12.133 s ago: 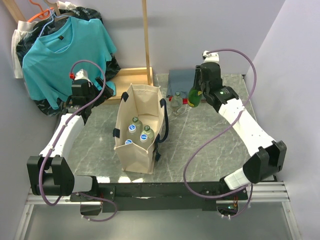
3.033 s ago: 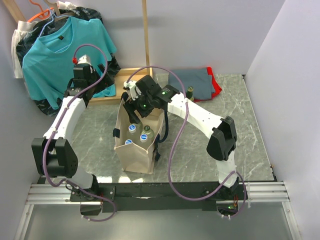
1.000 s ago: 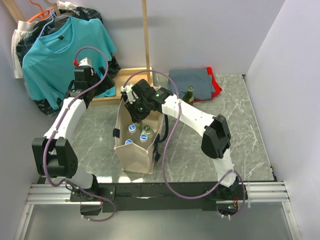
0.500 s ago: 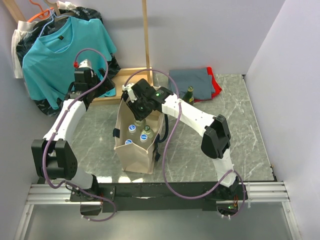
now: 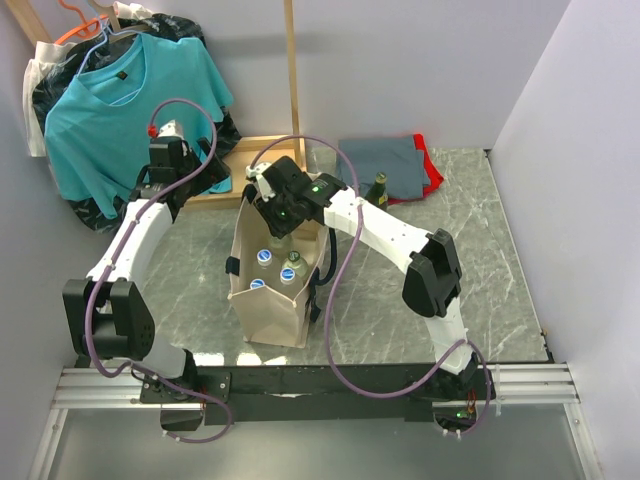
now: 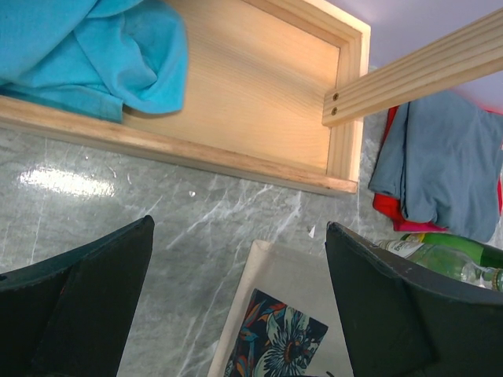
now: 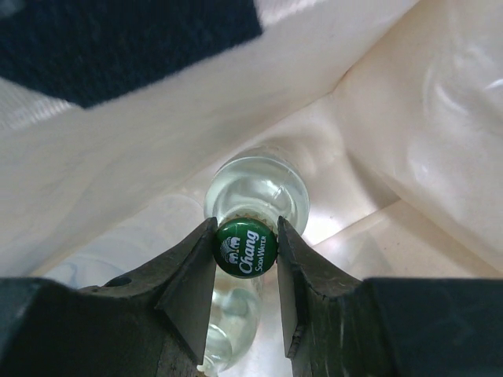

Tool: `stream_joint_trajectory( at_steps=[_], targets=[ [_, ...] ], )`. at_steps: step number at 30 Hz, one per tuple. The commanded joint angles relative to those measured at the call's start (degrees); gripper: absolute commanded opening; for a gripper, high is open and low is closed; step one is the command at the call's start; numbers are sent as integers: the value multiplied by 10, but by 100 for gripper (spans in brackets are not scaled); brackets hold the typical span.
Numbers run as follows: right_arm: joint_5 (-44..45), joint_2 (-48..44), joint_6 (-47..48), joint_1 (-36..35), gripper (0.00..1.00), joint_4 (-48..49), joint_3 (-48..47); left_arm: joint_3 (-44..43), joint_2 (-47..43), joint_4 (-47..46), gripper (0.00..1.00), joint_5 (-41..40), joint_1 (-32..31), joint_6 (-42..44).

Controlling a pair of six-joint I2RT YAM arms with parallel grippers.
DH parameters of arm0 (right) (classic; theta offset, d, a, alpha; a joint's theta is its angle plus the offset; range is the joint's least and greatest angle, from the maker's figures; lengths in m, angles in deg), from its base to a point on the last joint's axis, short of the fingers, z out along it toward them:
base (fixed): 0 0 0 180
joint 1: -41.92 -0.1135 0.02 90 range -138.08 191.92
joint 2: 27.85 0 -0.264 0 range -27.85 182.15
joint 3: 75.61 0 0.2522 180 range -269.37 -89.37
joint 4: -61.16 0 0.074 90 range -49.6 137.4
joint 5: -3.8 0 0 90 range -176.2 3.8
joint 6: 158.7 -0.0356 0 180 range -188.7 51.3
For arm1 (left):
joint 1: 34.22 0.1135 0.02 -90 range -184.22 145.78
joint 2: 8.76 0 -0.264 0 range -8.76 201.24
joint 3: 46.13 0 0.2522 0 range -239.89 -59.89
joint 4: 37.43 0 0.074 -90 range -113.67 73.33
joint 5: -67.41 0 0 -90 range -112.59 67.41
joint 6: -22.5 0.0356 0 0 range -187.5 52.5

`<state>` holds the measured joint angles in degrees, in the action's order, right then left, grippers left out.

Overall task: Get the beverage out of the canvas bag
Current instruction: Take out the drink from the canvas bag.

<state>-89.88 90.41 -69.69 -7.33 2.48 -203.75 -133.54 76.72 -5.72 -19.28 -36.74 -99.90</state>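
The beige canvas bag (image 5: 262, 300) stands upright in the middle of the table, its mouth open. Inside it I see bottles with blue-white caps (image 5: 264, 258). My right gripper (image 5: 280, 221) reaches down into the bag's far end. In the right wrist view it (image 7: 246, 250) is shut on the green "Chang" cap of a clear glass bottle, the beverage (image 7: 256, 191), with canvas walls all round. My left gripper (image 6: 240, 314) hangs open near the wooden frame, holding nothing; in the top view it (image 5: 200, 175) is left of the bag.
A green bottle (image 5: 379, 189) stands on the table right of the bag, next to folded grey and red cloth (image 5: 392, 160). A wooden frame (image 5: 262, 152) and a teal T-shirt (image 5: 120, 95) over a black plastic bag fill the far left. Walls close both sides.
The right gripper, now shut on the bottle cap, has moved down and left, into the bag. The left arm has barely moved.
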Motion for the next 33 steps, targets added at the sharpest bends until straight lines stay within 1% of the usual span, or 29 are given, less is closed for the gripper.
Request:
stream_joint_trajectory(
  at_steps=[1,5,7,19,24,33],
  targets=[
    [22,-66,-14,0,0,91,-29,5,-26,-17,96,6,-2,-3],
    [36,-73,-18,0,0,103,-26,7,-28,-17,96,7,-2,-1],
    [59,-77,-17,0,0,113,-21,7,-26,-17,96,6,-2,-1],
    [103,-105,-19,0,0,145,0,3,-23,-18,96,8,-2,-1],
    [110,-128,-21,0,0,165,15,7,-29,-15,96,7,-3,0],
    [108,-140,-19,1,0,161,6,7,-33,-17,96,14,-2,-4]
  ],
)
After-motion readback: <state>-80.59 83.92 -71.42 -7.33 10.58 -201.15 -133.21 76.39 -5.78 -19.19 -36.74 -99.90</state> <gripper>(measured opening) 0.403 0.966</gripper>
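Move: The right hand already grips the Chang soda water bottle by its cap inside the canvas bag. From it, the green bottle already on the table stands about 22 cm right and 12 cm ahead, its middle some 10 cm lower; the clear bottle beside it is 17 cm right and 10 cm ahead. In the bag, the nearest blue-capped bottle is 3 cm left and 5 cm back. From the left hand, the green bottle lies roughly 36 cm right, 2 cm back and 15 cm below. Draw the right gripper up about 6 cm with the soda water bottle still pinched by its cap between the fingertips, easing some 3 cm forward towards the bag's far end early in the lift, then going nearly straight up. As it rises, swing the fingertips forward and up by about 10 degrees and turn the hand slightly clockwise. Keep the grip unchanged. ##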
